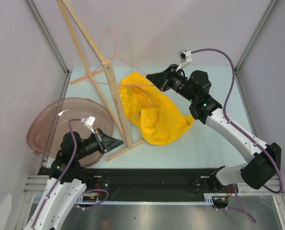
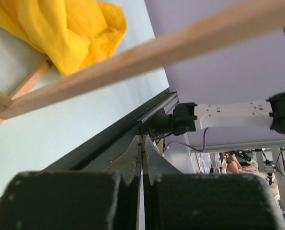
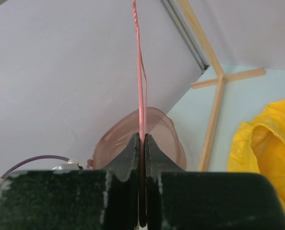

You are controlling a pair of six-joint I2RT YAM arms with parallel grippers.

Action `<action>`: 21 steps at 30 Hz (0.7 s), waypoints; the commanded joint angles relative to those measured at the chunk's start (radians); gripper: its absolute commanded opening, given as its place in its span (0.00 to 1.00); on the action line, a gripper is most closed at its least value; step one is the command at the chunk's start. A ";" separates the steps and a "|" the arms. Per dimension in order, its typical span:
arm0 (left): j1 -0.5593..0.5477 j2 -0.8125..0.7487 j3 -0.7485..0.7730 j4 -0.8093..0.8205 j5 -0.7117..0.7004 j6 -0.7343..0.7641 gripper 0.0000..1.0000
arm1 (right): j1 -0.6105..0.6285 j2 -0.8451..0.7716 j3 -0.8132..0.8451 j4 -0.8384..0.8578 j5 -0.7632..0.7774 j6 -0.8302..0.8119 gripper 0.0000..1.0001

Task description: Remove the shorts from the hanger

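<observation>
The yellow shorts (image 1: 156, 115) lie crumpled on the table, right of the wooden rack; they also show in the left wrist view (image 2: 65, 28) and the right wrist view (image 3: 271, 148). The pink wire hanger (image 1: 114, 52) is held in the air near the rack's top, its lower wire running to my right gripper (image 1: 157, 82). That gripper is shut on the hanger wire (image 3: 140, 86), just above the shorts' upper edge. My left gripper (image 1: 117, 142) is shut and empty, near the rack's front foot, left of the shorts.
A pale wooden bar rack (image 1: 106, 81) stands slanted across the left middle, its bar crossing the left wrist view (image 2: 147, 52). A translucent pink bowl (image 1: 51, 122) sits at the left, beside my left arm. Grey walls enclose the table on three sides.
</observation>
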 commanded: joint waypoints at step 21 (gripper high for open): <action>0.000 -0.173 0.366 -0.553 -0.182 0.170 0.00 | 0.104 0.217 0.256 0.343 -0.059 0.130 0.00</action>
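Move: The right hand is holding the empty hanger by its lower corner. From it, the middle of the rack's top bar lies about 20 cm to the left, 12 cm farther out and roughly 13 cm higher. The rack's front corner is some 14 cm left, level ahead and 12 cm up. The shorts lie almost straight below, about 39 cm down. From the left hand the bar is about 30 cm ahead, 7 cm left and 32 cm up. Right hand carries its gripped hanger about 9 cm left and up towards the top bar; left hand backs away. ##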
